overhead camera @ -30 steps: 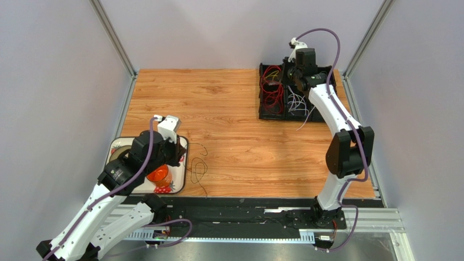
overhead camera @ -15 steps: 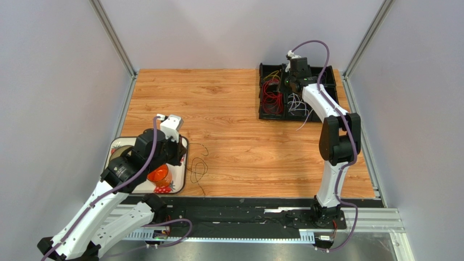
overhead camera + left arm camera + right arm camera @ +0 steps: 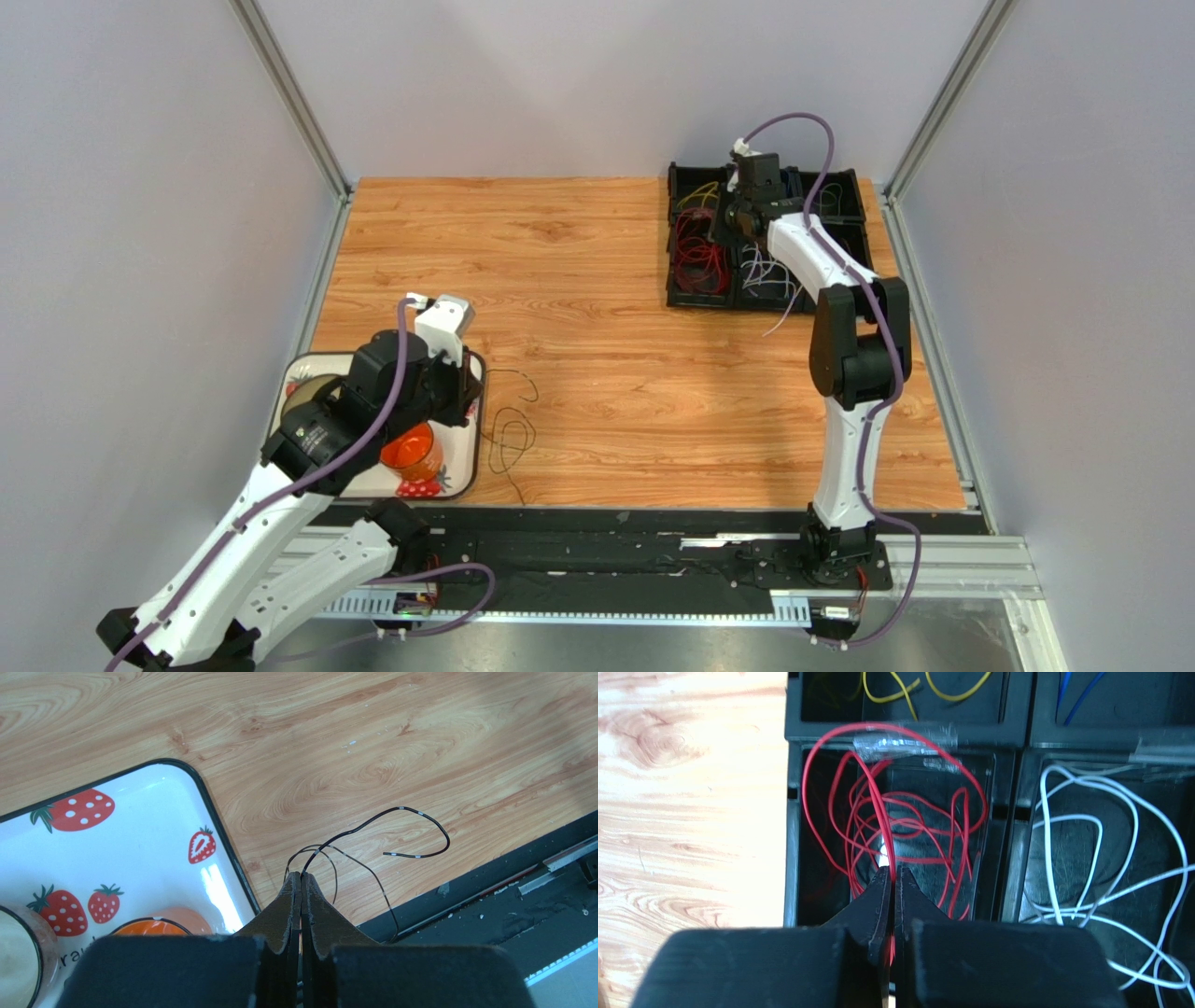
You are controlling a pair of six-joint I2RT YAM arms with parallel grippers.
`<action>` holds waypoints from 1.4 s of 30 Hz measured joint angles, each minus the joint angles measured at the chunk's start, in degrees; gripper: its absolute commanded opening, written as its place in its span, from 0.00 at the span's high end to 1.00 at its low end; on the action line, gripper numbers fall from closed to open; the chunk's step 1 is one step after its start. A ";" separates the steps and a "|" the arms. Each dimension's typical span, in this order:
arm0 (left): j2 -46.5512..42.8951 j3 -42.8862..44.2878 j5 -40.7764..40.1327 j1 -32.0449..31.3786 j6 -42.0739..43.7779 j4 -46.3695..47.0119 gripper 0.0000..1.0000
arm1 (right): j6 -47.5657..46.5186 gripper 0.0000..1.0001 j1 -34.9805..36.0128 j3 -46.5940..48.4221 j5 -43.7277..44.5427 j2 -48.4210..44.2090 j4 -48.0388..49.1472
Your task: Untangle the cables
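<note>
My left gripper [image 3: 302,875] is shut on a thin dark cable [image 3: 401,808]. The cable loops over the wood to the right of the strawberry tray; the top view also shows the dark cable [image 3: 511,437] there, next to the left gripper [image 3: 470,403]. My right gripper [image 3: 892,871] is shut on a red cable [image 3: 878,808], one strand of a red tangle in a compartment of the black organiser [image 3: 1011,738]. In the top view the right gripper [image 3: 725,224] hangs over the red cables [image 3: 700,249] in the left of the organiser.
White cables [image 3: 1066,818] fill the compartment to the right and yellow cables [image 3: 955,698] the one behind. A white strawberry tray [image 3: 105,847] holds an orange cup [image 3: 411,451] under my left arm. The black front rail [image 3: 631,532] borders the wood.
The right arm has lowered its gripper over the red compartment. The left arm has barely moved.
</note>
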 measured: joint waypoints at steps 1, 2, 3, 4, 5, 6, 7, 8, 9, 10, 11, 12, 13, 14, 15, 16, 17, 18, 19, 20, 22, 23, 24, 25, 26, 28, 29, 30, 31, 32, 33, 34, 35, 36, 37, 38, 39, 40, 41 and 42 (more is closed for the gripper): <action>0.04 0.00 0.02 0.00 0.00 0.02 1.00 | -0.09 1.00 0.07 0.31 0.04 0.13 0.02; 0.11 0.00 0.04 0.00 0.00 0.02 1.00 | -0.33 1.00 0.17 0.63 0.15 0.28 0.04; 0.15 0.00 0.04 0.00 0.00 0.02 1.00 | -0.72 1.00 0.31 1.25 0.26 0.59 0.04; 0.20 0.00 0.04 0.00 0.00 0.04 1.00 | -1.20 1.00 0.55 2.14 0.55 0.98 -0.07; 0.22 0.00 0.04 0.00 0.00 0.04 1.00 | -1.68 1.00 0.76 3.02 0.83 1.42 -0.07; 0.26 0.00 0.04 0.00 0.00 0.07 1.00 | -2.29 1.00 1.07 4.39 1.36 2.03 -0.35; 0.26 0.00 0.04 0.00 0.00 0.09 1.00 | -2.80 0.98 1.42 6.10 1.90 2.78 -0.85; 0.26 0.00 0.04 0.00 0.00 0.11 1.00 | -3.15 0.96 1.64 7.50 2.27 3.41 -1.27; 0.26 0.00 0.04 0.00 0.00 0.15 1.00 | -3.52 0.94 1.81 8.92 2.73 3.96 -1.79; 0.26 0.00 0.02 0.00 -0.02 0.22 1.00 | -3.72 0.86 1.90 9.68 3.08 4.20 -2.21; 0.26 0.00 0.02 0.00 0.00 0.33 1.00 | -3.85 0.82 2.05 9.81 3.30 4.20 -2.47; 0.26 0.00 0.02 0.00 0.00 0.44 1.00 | -4.00 0.78 2.21 9.81 3.50 4.20 -2.95; 0.26 0.00 0.04 0.00 0.00 0.46 1.00 | -4.13 0.70 2.34 9.81 3.87 4.20 -3.19; 0.26 0.00 0.04 0.00 0.00 0.50 1.00 | -4.07 0.67 2.40 9.75 4.33 4.20 -3.56; 0.26 0.00 0.04 0.00 0.00 0.55 1.00 | -4.15 0.64 2.45 9.53 4.70 4.20 -4.02; 0.26 0.00 0.04 0.00 0.00 0.57 1.00 | -4.26 0.61 2.43 9.44 5.16 4.20 -4.46; 0.26 0.00 0.04 0.00 0.00 0.57 1.00 | -4.33 0.60 2.43 9.35 5.51 4.20 -4.79; 0.26 0.00 0.04 0.00 0.00 0.57 1.00 | -4.44 0.59 2.43 9.22 5.92 4.17 -5.27; 0.26 0.00 0.04 0.00 0.00 0.57 1.00 | -4.52 0.59 2.43 9.22 6.27 4.15 -5.70; 0.26 0.00 0.04 0.00 0.00 0.57 1.00 | -4.61 0.59 2.43 9.22 6.64 4.09 -6.14; 0.26 0.00 0.04 0.00 0.00 0.57 1.00 | -4.72 0.57 2.45 9.22 7.06 3.72 -6.91; 0.26 0.00 0.04 0.00 0.00 0.59 1.00 | -4.74 0.57 2.47 9.22 7.34 3.34 -7.37; 0.26 0.00 0.04 0.00 0.00 0.57 1.00 | -4.76 0.56 2.49 9.22 7.76 2.54 -8.20; 0.26 0.00 0.04 0.00 0.00 0.59 1.00 | -4.79 0.55 2.54 9.22 7.89 2.16 -8.44; 0.26 0.00 0.07 0.00 0.00 0.59 1.00 | -4.81 0.55 2.60 9.25 8.17 1.46 -8.87; 0.26 0.00 0.09 0.00 0.00 0.59 1.00 | -5.03 0.55 2.89 9.49 8.81 -0.15 -9.75; 0.26 0.00 0.09 0.00 0.00 0.59 1.00 | -5.18 0.55 3.04 9.97 9.20 -0.90 -10.29; 0.26 0.00 0.11 0.00 0.00 0.59 1.00 | -5.22 0.55 3.17 10.34 9.55 -1.53 -10.62; 0.26 0.00 0.20 0.00 0.00 0.59 1.00 | -5.31 0.55 3.37 10.78 9.92 -2.43 -11.08; 0.26 0.00 0.24 0.00 0.00 0.59 1.00 | -5.42 0.55 3.58 11.21 10.25 -3.41 -11.58; 0.26 0.00 0.28 0.00 0.00 0.59 1.00 | -5.44 0.55 3.76 11.41 10.47 -4.57 -11.82; 0.26 0.00 0.33 0.00 0.00 0.59 1.00 | -5.44 0.55 3.93 11.43 10.64 -5.75 -12.09; 0.26 0.00 0.35 0.00 0.00 0.59 1.00 | -5.42 0.55 4.13 11.37 10.75 -7.15 -12.44; 0.26 0.00 0.42 0.00 0.00 0.59 1.00 | -5.44 0.55 4.37 10.95 10.84 -8.98 -12.41; 0.26 0.00 0.46 0.00 0.00 0.61 1.00 | -5.42 0.55 4.61 10.05 10.95 -11.19 -12.17; 0.31 0.00 0.46 0.00 0.00 0.61 1.00 | -5.40 0.56 4.85 8.00 10.93 -14.01 -11.28; 0.33 0.00 0.48 0.00 0.00 0.63 1.00 | -5.38 0.56 5.18 5.29 10.93 -17.11 -10.29; 0.39 0.00 0.48 0.00 0.00 0.66 1.00 | -5.29 0.56 5.42 2.93 10.93 -19.93 -9.90; 0.48 0.00 0.48 0.00 0.00 0.68 1.00 | -5.11 0.56 5.70 0.35 10.86 -22.93 -9.60; 0.57 0.00 0.50 0.00 0.00 0.72 1.00 | -4.87 0.56 6.08 -2.84 10.64 -26.10 -8.37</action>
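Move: The right gripper holds the red cable over its own tray compartment, whose middle lies about 3 cm ahead, 2 cm to the left and 7 cm below. The yellow cable's compartment is about 12 cm beyond that one in the same column. The white cable's compartment is next to it, some 9 cm right of the hand and 3 cm ahead. From the left gripper the red cable's compartment lies roughly 38 cm ahead, 34 cm right and 19 cm below. Nudge the right gripper about 3 cm forward with a little left and up over the red cable's compartment, then open the fingers to not quite half and let go of the cable while easing back and slightly down. With the fingers open, lift clear some 17 cm, drawing back about 9 cm towards the base late in the rise and tipping the fingers up. ##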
